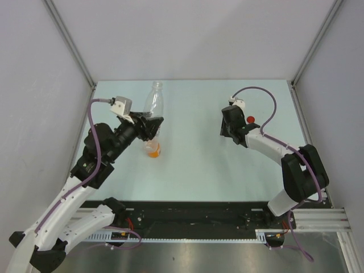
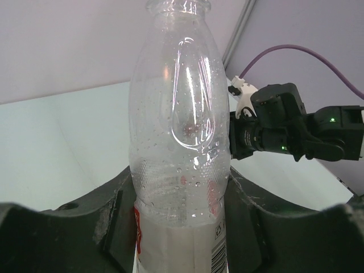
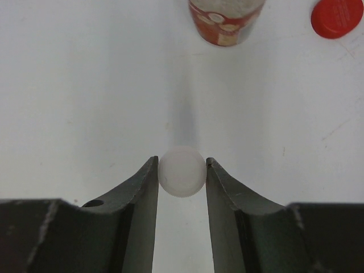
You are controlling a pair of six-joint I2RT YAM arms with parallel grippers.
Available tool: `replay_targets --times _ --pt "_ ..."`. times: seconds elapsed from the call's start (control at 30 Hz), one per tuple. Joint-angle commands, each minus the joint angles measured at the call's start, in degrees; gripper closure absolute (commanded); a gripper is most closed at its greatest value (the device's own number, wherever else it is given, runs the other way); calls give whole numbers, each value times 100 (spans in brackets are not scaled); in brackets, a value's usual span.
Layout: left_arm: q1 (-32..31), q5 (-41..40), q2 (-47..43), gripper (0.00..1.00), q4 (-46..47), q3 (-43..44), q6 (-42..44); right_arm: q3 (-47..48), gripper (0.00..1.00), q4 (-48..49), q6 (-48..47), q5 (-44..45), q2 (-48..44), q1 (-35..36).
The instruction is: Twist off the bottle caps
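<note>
My left gripper point(image 2: 181, 196) is shut on a clear bottle point(image 2: 179, 114) with a white and red label. It holds the bottle upright, and the neck point(image 2: 178, 5) shows no cap. From above, this bottle point(image 1: 153, 98) stands at the back left of the table, with its orange lower end just in front of my left gripper point(image 1: 150, 126). My right gripper point(image 3: 182, 166) is shut on a white cap point(image 3: 182, 171) above the table. Beyond it are a bottle with a reddish label band point(image 3: 226, 21) and a red cap point(image 3: 336, 17). The red cap point(image 1: 251, 119) lies beside my right gripper point(image 1: 230, 131).
The pale green table point(image 1: 199, 170) is walled in by grey panels on the left, back and right. A black rail point(image 1: 187, 219) with the arm bases runs along the near edge. The right arm point(image 2: 284, 122) shows behind the held bottle in the left wrist view.
</note>
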Motion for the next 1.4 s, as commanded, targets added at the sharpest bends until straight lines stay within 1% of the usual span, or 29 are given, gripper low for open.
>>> replay_targets --times 0.0,0.1,0.5,0.63,1.1,1.27,1.37 --pt "25 -51 -83 99 162 -73 -31 -266 100 317 349 65 198 -157" --pt "25 -33 -75 99 171 -91 -49 -424 100 458 446 29 259 -193" --pt "25 -42 -153 99 241 -231 -101 -644 100 888 754 600 724 -245" --pt "25 -33 -162 99 232 -240 -84 -644 100 950 833 539 953 -342" --pt "25 -68 -171 98 285 -302 -66 -644 100 1099 816 425 1296 -623" --pt "25 -60 -136 98 302 -302 -75 -460 100 1056 772 416 1402 -650" --pt "25 -59 -118 97 294 -284 -66 -328 96 942 763 363 1534 -676"
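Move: The white cap is already pinched in the right gripper. From that hand the red cap lies about 12 cm ahead, 13 cm to the right and 10 cm below. The opened juice bottle stands some 12 cm ahead and only 3 cm to the right, its middle about 4 cm lower than the hand. From the left hand, still holding the clear bottle high, the red cap is roughly 25 cm ahead, 38 cm right and 36 cm below. Lower the right gripper about 9 cm with the white cap still pinched, drifting some 5 cm right towards the red cap while the wrist turns about 15 degrees clockwise. Once the cap is close above the table, stop sinking and ease 2 cm forward towards the juice bottle. Keep the left gripper shut on the upright clear bottle, letting it sink a couple of centimetres. ##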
